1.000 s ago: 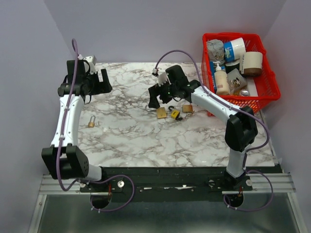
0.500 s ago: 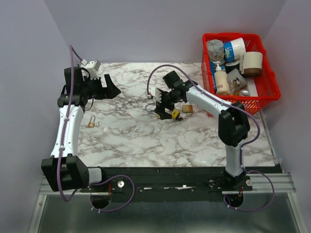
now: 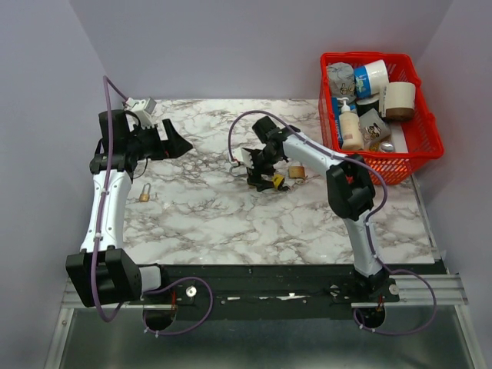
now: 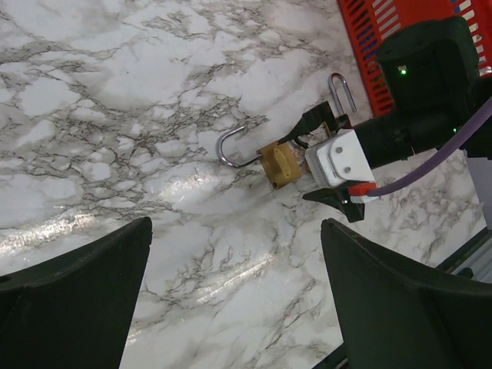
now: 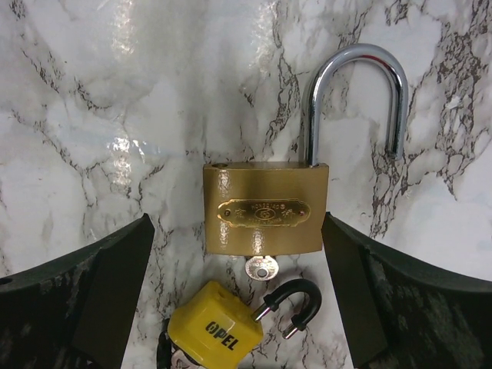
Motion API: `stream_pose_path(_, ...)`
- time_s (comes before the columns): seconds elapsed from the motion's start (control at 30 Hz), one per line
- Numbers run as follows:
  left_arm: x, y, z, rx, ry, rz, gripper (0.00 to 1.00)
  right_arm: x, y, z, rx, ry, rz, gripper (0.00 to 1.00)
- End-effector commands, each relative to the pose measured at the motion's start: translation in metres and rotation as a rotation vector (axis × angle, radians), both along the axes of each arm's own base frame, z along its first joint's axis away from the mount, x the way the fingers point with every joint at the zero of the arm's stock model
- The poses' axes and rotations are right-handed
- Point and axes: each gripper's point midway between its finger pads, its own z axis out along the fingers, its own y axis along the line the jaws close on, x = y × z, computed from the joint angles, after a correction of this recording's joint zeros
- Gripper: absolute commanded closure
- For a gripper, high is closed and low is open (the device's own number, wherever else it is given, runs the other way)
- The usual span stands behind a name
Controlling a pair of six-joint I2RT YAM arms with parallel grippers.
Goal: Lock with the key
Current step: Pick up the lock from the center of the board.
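Note:
A brass padlock [image 5: 265, 207] lies flat on the marble, its steel shackle [image 5: 357, 73] open with one leg out of the body. The key [image 5: 261, 269] is in its keyhole, only the head showing. My right gripper [image 5: 237, 223] hovers over it, open, a finger on either side and neither touching. A small yellow padlock [image 5: 215, 330] with a black shackle lies just below the key. In the left wrist view the same brass padlock [image 4: 278, 161] lies far ahead of my open, empty left gripper [image 4: 234, 231]. From above, the left gripper [image 3: 181, 144] is at the back left.
A red basket [image 3: 400, 163] full of bottles and jars stands at the back right. Another brass padlock [image 3: 296, 171] lies just right of the right gripper [image 3: 257, 173]. A small padlock [image 3: 144, 194] lies beside the left arm.
The right arm swung its wrist round and came down over the brass padlock, hiding it from above. The left gripper opened a little wider and shifted slightly right.

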Motion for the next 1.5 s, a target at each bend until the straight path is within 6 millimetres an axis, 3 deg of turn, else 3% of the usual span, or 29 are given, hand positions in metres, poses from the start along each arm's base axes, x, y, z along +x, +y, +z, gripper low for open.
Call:
stream_pose_path(0.0, -0.009, -0.008, 0.012, -0.047, -0.036, -0.048, 0.01, 0.003, 0.004, -0.004, 0.016, 0.015, 0.034, 0.00)
stream_pose_path(0.33, -0.013, -0.005, 0.007, -0.091, -0.007, -0.049, 0.01, 0.019, 0.010, -0.012, -0.028, 0.061, 0.001, 0.00)
stream_pose_path(0.53, -0.010, -0.004, 0.010, -0.107, -0.006, -0.049, 0.01, 0.009, 0.002, -0.017, -0.086, 0.083, 0.045, 0.00)
stream_pose_path(0.7, -0.004, 0.000, 0.009, -0.128, 0.013, -0.038, 0.01, 0.005, -0.008, -0.034, -0.176, 0.066, 0.073, 0.00)
stream_pose_path(1.0, 0.002, 0.020, 0.020, -0.138, -0.008, 0.007, 0.01, 0.009, -0.004, -0.040, -0.197, 0.048, 0.016, 0.03)
stream_pose_path(1.27, 0.007, 0.039, 0.019, -0.172, 0.016, 0.089, 0.01, 0.012, 0.000, -0.049, -0.207, -0.011, -0.043, 0.15)
stream_pose_path(1.37, 0.005, 0.042, 0.019, -0.205, 0.029, 0.092, 0.01, 0.005, -0.003, -0.051, -0.229, -0.001, -0.010, 0.19)
stream_pose_path(1.47, 0.003, 0.043, 0.015, -0.202, 0.034, 0.098, 0.01, -0.001, -0.001, -0.050, -0.218, -0.008, 0.004, 0.35)
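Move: The open brass lock's body lies almost right under the right hand, about 3 cm below it and some 1 cm ahead, its shackle pointing left. The key sticks out of the body's right end, around 3 cm right of the hand; the yellow lock is about 6 cm to the hand's right and 1 cm nearer the base. From the left hand the brass lock is roughly 20 cm right, 3 cm ahead and 25 cm below. Forward and left by nearly 3 cm first, then back and right by about 2 cm, the right hand settles down some 3 cm in all onto the brass lock, its fingers tilting about 10 degrees steeper. They then start to close from wide open to about three quarters, coming up to the near and far sides of the body. The left hand drifts about 4 cm left, away from the lock. ##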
